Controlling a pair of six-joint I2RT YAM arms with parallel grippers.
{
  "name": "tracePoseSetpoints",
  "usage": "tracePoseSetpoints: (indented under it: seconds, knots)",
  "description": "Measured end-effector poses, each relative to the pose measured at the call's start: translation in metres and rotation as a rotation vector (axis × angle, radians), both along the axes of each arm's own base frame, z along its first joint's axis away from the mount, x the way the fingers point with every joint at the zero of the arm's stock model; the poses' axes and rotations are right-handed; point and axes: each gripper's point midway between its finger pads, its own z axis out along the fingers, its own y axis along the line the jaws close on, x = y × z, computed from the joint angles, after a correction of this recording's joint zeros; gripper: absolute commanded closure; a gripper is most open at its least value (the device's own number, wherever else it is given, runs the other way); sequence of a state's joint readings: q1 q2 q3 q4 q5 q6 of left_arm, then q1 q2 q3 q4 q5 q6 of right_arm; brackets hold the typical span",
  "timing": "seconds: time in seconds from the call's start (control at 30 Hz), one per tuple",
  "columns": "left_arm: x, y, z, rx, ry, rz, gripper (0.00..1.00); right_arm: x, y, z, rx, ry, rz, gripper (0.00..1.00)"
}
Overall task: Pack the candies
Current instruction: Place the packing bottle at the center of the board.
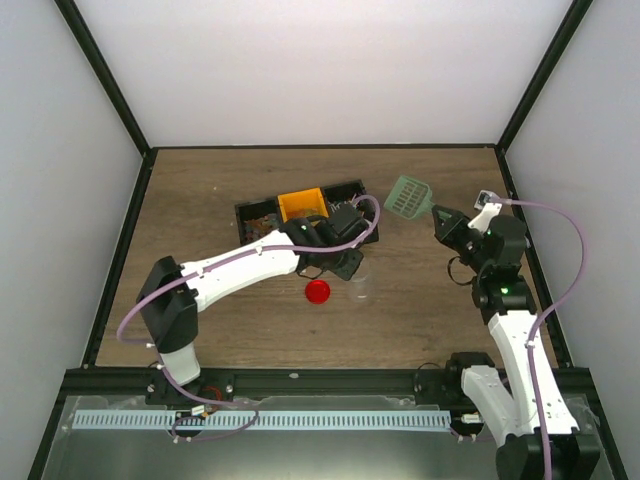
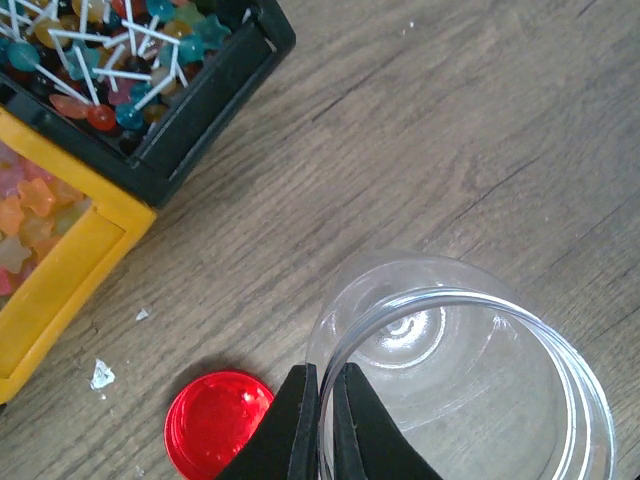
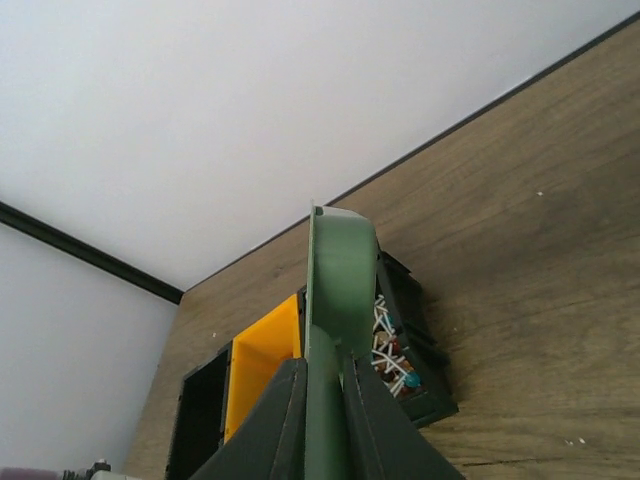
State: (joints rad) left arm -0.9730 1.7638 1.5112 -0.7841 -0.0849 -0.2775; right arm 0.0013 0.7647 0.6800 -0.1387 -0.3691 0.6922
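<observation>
The candies lie in a black tray (image 1: 262, 212): stick-like ones (image 2: 110, 60) in a black compartment, pale star-shaped ones (image 2: 25, 215) in a yellow bin (image 1: 302, 205). A clear empty jar (image 2: 470, 380) stands upright on the table in front of the tray's right end. My left gripper (image 2: 323, 374) is shut on its rim, one finger inside and one outside. The jar (image 1: 362, 287) sits just below that gripper (image 1: 352, 268) in the top view. My right gripper (image 3: 323, 366) is shut on the handle of a green slotted scoop (image 3: 340, 285), held in the air right of the tray (image 1: 408, 197); stick candies (image 3: 392, 350) show behind it.
A round red lid (image 1: 318, 291) lies flat on the table just left of the jar, also in the left wrist view (image 2: 217, 422). A small white crumb (image 2: 101, 375) lies near the yellow bin. Black frame posts and white walls enclose the wooden table (image 1: 220, 320).
</observation>
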Motion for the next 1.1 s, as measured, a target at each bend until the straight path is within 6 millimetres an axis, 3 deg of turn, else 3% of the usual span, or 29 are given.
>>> tracePoseSetpoints:
  seconds: [0.7,0.9,1.1]
  knots:
    - [-0.025,0.017,-0.030,0.169,0.029,-0.113,0.94,0.003,0.001,-0.023,0.005,0.071,0.009,0.99]
    - [-0.026,0.018,-0.031,0.182,0.022,-0.125,0.74,0.006,0.004,-0.029,0.013,0.085,0.025,0.99]
    - [-0.026,0.021,-0.033,0.195,0.019,-0.129,0.69,0.006,0.005,-0.027,0.014,0.074,0.032,0.99]
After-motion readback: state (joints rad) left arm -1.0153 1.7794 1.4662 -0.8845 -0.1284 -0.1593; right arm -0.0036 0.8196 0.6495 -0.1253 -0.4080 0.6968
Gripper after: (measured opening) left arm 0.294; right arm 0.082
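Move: The left hand still pinches the near-left rim of the clear packing bottle; the bare board spot it goes for lies about 4 cm back and 14 below, neither left nor right. The red lid is about 7 cm left and 2 back, the yellow box about 16 cm ahead and 9 left, the lollipop box about 17 cm straight ahead. From the right hand that spot lies some 22 cm left, 8 back and 26 below. Down, back and to its left, the left hand eases the bottle about 5 cm onto the board beside the red lid, tilting some 10 degrees so its fingers point more nearly straight down. There it stops and the fingers open roughly a quarter, letting go of the rim. The right hand, still gripping the green scoop, sinks a little, about 3 cm. ##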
